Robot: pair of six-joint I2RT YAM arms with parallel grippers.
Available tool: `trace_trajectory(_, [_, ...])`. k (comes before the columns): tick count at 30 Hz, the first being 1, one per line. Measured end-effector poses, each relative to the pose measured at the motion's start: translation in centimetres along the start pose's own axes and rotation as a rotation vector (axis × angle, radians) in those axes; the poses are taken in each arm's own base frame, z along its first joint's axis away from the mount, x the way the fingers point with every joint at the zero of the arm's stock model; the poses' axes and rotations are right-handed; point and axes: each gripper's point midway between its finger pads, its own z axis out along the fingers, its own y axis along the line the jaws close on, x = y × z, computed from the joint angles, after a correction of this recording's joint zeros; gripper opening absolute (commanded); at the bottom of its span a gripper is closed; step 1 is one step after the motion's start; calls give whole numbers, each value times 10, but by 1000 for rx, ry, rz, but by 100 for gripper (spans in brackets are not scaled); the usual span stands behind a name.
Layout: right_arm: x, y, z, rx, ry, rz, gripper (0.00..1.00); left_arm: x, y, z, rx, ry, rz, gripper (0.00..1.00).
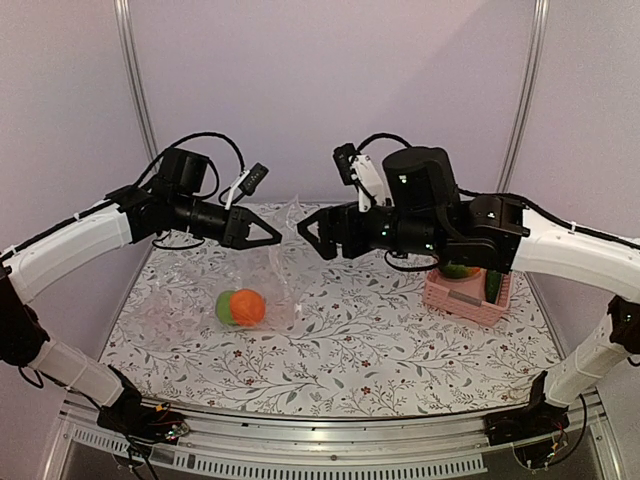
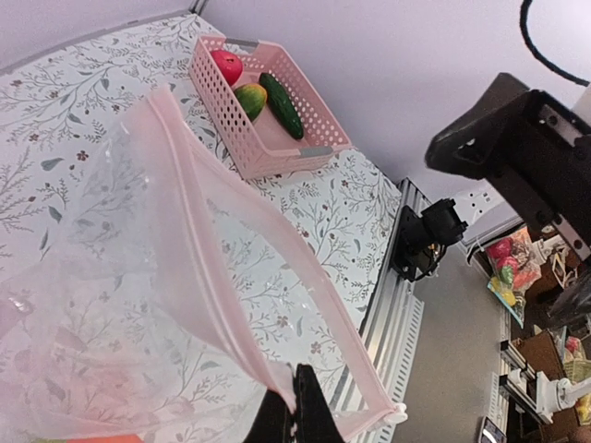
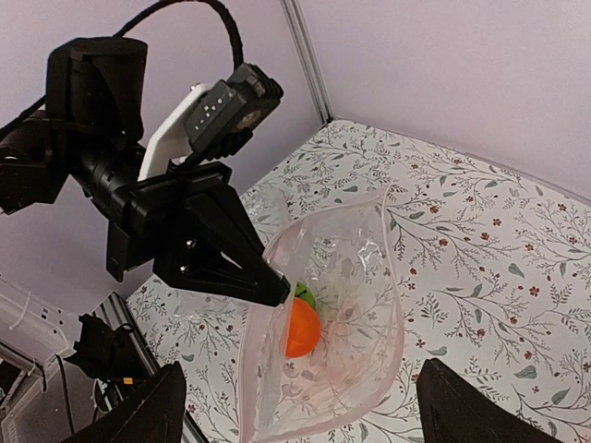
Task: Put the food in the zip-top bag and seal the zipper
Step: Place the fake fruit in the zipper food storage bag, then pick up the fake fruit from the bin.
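The zip-top bag (image 1: 262,285) hangs with its mouth open, held up by my left gripper (image 1: 272,238), which is shut on the rim near the zipper (image 2: 214,242). The orange (image 1: 248,307) and the green apple (image 1: 225,308) lie inside the bag, and both also show in the right wrist view: orange (image 3: 300,329), green apple (image 3: 306,297). My right gripper (image 1: 308,232) is open and empty, facing the bag's mouth (image 3: 323,277). The red apple (image 2: 226,65), mango (image 2: 250,99) and cucumber (image 2: 281,104) lie in the pink basket (image 2: 277,148).
The pink basket (image 1: 468,298) stands at the right of the table, partly under my right arm. A hazy clear film (image 1: 165,300) lies on the flowered table cover left of the bag. The table's front rail (image 1: 330,440) runs along the near edge.
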Motion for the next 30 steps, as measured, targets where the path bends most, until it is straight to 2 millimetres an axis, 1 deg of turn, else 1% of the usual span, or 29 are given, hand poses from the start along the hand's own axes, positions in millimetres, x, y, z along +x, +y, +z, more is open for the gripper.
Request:
trace_trajectory(2, [-10, -1, -20, 0, -45, -5, 87, 0, 2, 0, -7, -1, -1, 0])
trace_trajectory(4, [-17, -6, -39, 17, -85, -7, 88, 0, 3, 0, -14, -2, -2, 0])
trace_trajectory(5, [-22, -11, -49, 40, -107, -9, 88, 0, 4, 0, -18, -3, -2, 0])
trace_trajectory(7, [-29, -22, -62, 93, -138, -14, 89, -1, 5, -1, -21, -4, -4, 0])
trace_trajectory(10, [-34, -45, -76, 202, -153, -30, 89, -1, 6, -1, -25, -6, -5, 0])
trace_trajectory(14, [-24, -87, -83, 354, -103, -40, 89, -1, 7, -1, -26, -6, -5, 0])
trace_trajectory(17, [-11, -130, -89, 478, -51, -23, 89, -1, 7, -1, -27, -6, -5, 0])
trace_trajectory(19, [0, -164, -96, 565, -14, 3, 89, -1, 7, -1, -29, -7, -6, 0])
trace_trajectory(24, [27, -229, -117, 714, 51, 95, 89, -1, 7, -1, -30, -7, -6, 0])
trace_trajectory(29, [52, -282, -135, 820, 100, 197, 89, -1, 7, -1, -29, -7, -6, 0])
trace_trajectory(30, [57, -290, -136, 835, 110, 212, 89, -1, 7, -1, -29, -7, -6, 0])
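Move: The mango in the pink basket, probably the next fruit, lies from the right hand about 33 cm right, 13 cm ahead and some 24 cm below. The tomato is about 6 cm beyond the mango and 1 cm farther right; the cucumber is 8 cm to the mango's right and 3 cm nearer the base, both about as low. From the left hand, the mango is roughly 41 cm right, 11 cm ahead and 19 cm below. The empty right hand goes on leaving the bag mouth, rising about 4 cm as it swings right, then sinks and reaches forward, travelling some 30 cm to the right in all and ending above the near left part of the pink basket, its fingers staying wide open and the wrist turning clockwise about 45 degrees until they point forward over the fruit. The left hand all but stays in place and keeps the bag's rim pinched so that the mouth stands open. ##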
